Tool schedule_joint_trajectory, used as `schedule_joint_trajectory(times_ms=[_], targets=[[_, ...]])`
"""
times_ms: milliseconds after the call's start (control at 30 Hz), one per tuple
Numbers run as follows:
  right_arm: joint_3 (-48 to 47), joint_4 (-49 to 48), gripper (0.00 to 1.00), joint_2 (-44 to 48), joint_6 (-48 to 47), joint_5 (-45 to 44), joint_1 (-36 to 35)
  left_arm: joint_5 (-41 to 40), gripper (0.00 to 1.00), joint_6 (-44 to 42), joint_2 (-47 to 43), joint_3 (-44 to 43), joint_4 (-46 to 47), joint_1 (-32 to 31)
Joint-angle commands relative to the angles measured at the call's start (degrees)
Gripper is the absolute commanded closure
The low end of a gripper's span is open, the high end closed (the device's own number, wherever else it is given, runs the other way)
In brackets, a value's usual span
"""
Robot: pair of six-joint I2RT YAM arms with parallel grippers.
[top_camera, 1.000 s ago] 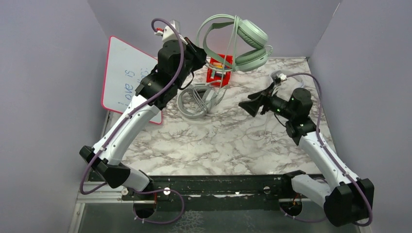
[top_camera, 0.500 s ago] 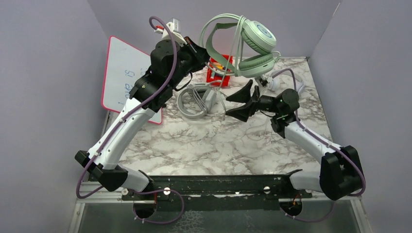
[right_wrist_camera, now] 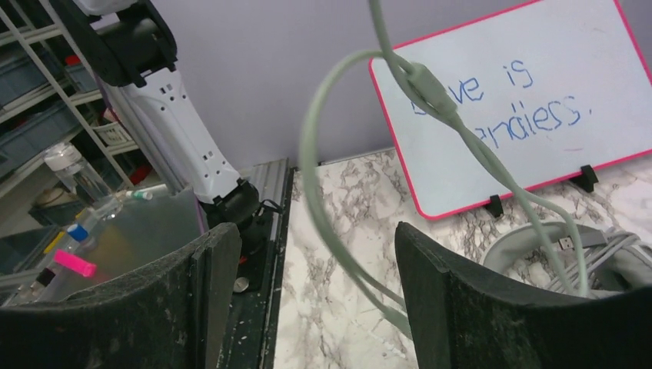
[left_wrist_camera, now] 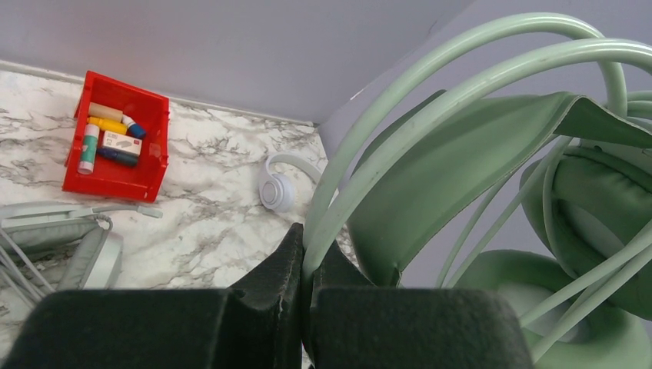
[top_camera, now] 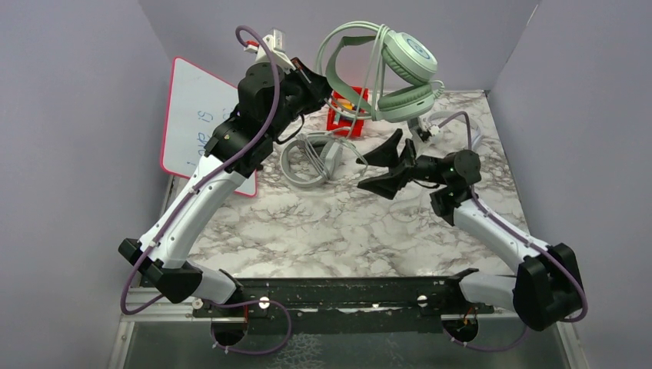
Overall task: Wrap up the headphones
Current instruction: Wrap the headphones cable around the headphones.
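The mint-green headphones (top_camera: 400, 77) hang in the air at the back. My left gripper (top_camera: 319, 81) is shut on their thin headband (left_wrist_camera: 461, 138), which is pinched between its fingers. Their green cable (right_wrist_camera: 305, 169) droops down in a loop. My right gripper (top_camera: 380, 165) stands open high above the table, and the cable passes between its wide jaws without touching them. The grey-white headphones (top_camera: 307, 157) lie on the marble table with their cable bundled on them. A small white headset (left_wrist_camera: 281, 184) lies further back.
A red bin (top_camera: 350, 108) of small items stands at the back, below the hanging headphones. A pink-framed whiteboard (top_camera: 200, 123) leans at the left wall. Grey walls close in the table (top_camera: 330, 231) on the left, back and right.
My left arm has lifted the mint-green headphones a little up and to the right. My right arm has swung in from the right, so its open jaws now straddle the hanging cable.
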State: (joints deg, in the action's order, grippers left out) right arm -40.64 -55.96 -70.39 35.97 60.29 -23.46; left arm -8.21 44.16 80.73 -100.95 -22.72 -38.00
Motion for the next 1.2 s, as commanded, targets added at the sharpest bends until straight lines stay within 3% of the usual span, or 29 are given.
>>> schedule_joint_trajectory(times_ms=[0,133,300,500,667,933,1067,1167], targets=[[-0.1,6.4,0.22,4.6,-3.6,2.1,-0.2,0.9,1.00,2.0,-2.4,-2.5,6.5,0.0],[-1.0,5.0,0.24,3.0,-2.4,3.7,-0.2,0.8,1.00,2.3,-3.2,-2.1,7.0,-0.1],[-3.1,-10.0,0.42,-3.9,6.4,3.0,-0.6,1.4,1.00,2.9,-3.5,-1.7,7.3,0.0],[1.2,-6.0,0.97,-4.1,3.6,-3.1,-1.0,-0.3,1.00,2.1,-3.5,-4.3,6.4,0.0],[10.8,-2.3,0.99,-2.5,0.8,-11.8,-0.6,-1.8,1.00,0.7,-3.1,-8.4,5.7,-0.1],[14.6,35.0,1.00,3.7,-8.3,-34.5,8.6,-7.0,1.00,-5.1,-2.7,-15.6,1.5,0.0],[14.8,44.4,1.00,1.8,-11.8,-37.4,16.6,-8.8,1.00,-7.2,-2.7,-18.3,0.8,0.0],[16.2,44.9,1.00,-1.1,-12.7,-37.5,18.1,-10.8,1.00,-9.0,-2.5,-20.7,0.4,-0.1]])
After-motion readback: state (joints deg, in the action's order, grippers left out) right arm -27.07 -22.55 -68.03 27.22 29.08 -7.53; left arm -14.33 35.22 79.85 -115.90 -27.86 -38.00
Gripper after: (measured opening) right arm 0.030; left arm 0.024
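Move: The slack loop of green headphones cable hangs in or just past the gap of my open right hand, about 1 cm ahead and 1 cm left of it, roughly level. The green headphones, held by my left hand, are some 15 cm ahead, 3 cm right and 17 cm above my right hand; the grey headphones lie about 22 cm ahead, 13 cm left and 29 cm below. From my left hand, that loop is roughly 12 cm back, 6 cm right and 15 cm below. I wobble my right hand a little back and up around the loop, bring it forward and down again, and shut the fingers on the cable. Keeping that pinch, I pull about 18 cm down, well to the right and forward, the fingers tipping down and swinging clockwise. My left hand keeps hold of the headband and lifts it about 10 cm, drifting left, so the hands draw apart. ##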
